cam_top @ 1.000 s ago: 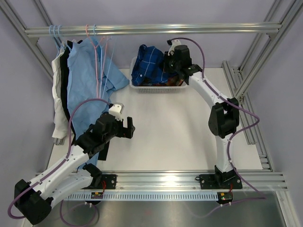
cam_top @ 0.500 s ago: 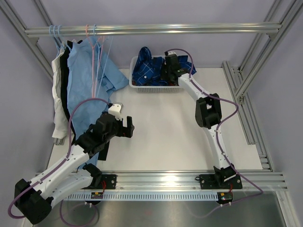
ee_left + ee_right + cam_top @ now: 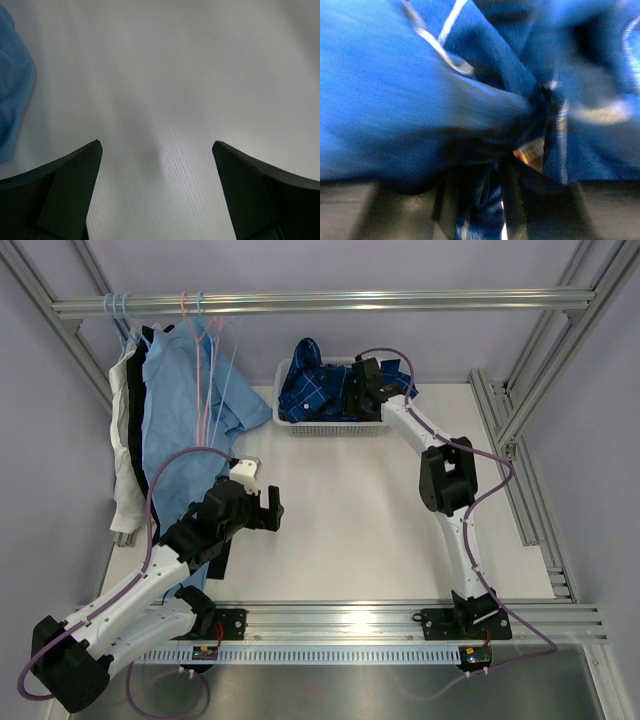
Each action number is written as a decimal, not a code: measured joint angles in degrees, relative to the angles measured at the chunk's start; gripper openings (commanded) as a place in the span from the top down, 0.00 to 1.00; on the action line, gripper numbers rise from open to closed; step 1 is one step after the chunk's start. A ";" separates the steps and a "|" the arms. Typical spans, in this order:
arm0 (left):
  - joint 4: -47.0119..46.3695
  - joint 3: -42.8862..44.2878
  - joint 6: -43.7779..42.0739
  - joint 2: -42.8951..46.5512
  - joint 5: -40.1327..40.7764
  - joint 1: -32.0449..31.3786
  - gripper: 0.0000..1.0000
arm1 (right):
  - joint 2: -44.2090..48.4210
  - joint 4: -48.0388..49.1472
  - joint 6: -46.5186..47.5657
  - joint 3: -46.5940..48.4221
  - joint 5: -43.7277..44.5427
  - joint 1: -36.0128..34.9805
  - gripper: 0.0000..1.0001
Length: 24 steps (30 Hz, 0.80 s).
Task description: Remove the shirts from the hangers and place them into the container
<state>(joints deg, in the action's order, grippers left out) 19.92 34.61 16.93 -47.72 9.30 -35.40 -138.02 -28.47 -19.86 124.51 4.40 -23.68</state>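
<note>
The dark blue checked shirt (image 3: 310, 385) lies bunched in the white perforated container (image 3: 330, 427) at the back of the table. My right gripper (image 3: 352, 390) is low in the container, pressed into this shirt. In the right wrist view the picture is blurred. Dark blue shirt cloth (image 3: 420, 90) fills it and a fold lies between my right gripper's (image 3: 480, 200) dark fingers. A small orange patch (image 3: 532, 152) shows under the blue. My left gripper (image 3: 268, 508) hovers open over bare table (image 3: 157, 145), empty. A light blue shirt (image 3: 185, 410) hangs at the left.
Black (image 3: 135, 430) and white (image 3: 122, 460) shirts hang beside the light blue one from pink (image 3: 190, 310) and pale blue hangers (image 3: 118, 308) on the metal rail (image 3: 320, 303). A light blue hem (image 3: 12, 90) edges the left wrist view. Aluminium frame posts stand right.
My right arm has dropped and folded in toward the container, pushing the dark blue shirt down into it. The left arm has not moved.
</note>
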 measured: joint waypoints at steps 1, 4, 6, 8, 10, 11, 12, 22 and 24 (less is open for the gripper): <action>-0.02 0.00 0.00 0.00 0.00 0.00 0.01 | 1.01 -0.24 0.22 -0.61 0.02 0.00 0.52; -0.02 0.00 0.00 0.00 0.00 0.00 0.01 | 4.66 -1.38 1.20 -1.68 0.13 0.00 0.43; -0.02 0.00 0.00 0.00 -0.02 0.00 0.01 | 7.41 -1.49 1.62 -2.10 0.63 0.07 0.37; -0.02 0.00 0.00 0.02 -0.04 0.00 0.01 | 10.58 -1.42 1.73 -2.67 1.03 0.22 0.34; -0.02 0.00 0.00 0.02 -0.04 0.00 0.01 | 13.81 -1.14 1.55 -4.11 1.64 0.50 0.30; -0.02 0.00 0.00 0.02 -0.04 0.00 0.01 | 15.69 -1.16 1.36 -5.44 1.95 0.85 0.29; -0.02 0.00 0.00 0.02 -0.07 0.00 0.01 | 17.27 -0.81 0.68 -6.93 1.99 1.46 0.28; -0.24 0.00 0.02 0.00 -0.98 0.00 0.01 | 23.06 4.63 -10.12 -25.44 -6.29 16.57 0.20; -0.28 0.00 0.02 0.00 -1.20 0.00 0.01 | 22.10 5.60 -11.85 -25.81 -8.15 18.40 0.19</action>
<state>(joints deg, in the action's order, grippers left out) 19.64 34.61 16.95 -47.72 8.10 -35.40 -115.92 -22.87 -31.70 98.70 -3.75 -5.28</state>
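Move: The right fingers, already part open, are down in the bunched blue plaid shirt. The loose end of that shirt over the container's right rim lies about 13 cm to their right and 5 cm farther out, near hand height. The container's middle is some 3 cm left and 1 cm ahead, slightly lower, with the red plaid shirt beneath, also about 3 cm left. From the left hand, the loose end is about 37 cm ahead and 32 cm right. Open the right gripper further and draw it out of the blue plaid shirt, straight up about 12 cm with a little back. Then swing it about 17 cm right, over the container's right rim, sinking some 7 cm on the way, turning the wrist about 20 degrees clockwise and raising its left side. End with open fingers beside the shirt's loose end. ##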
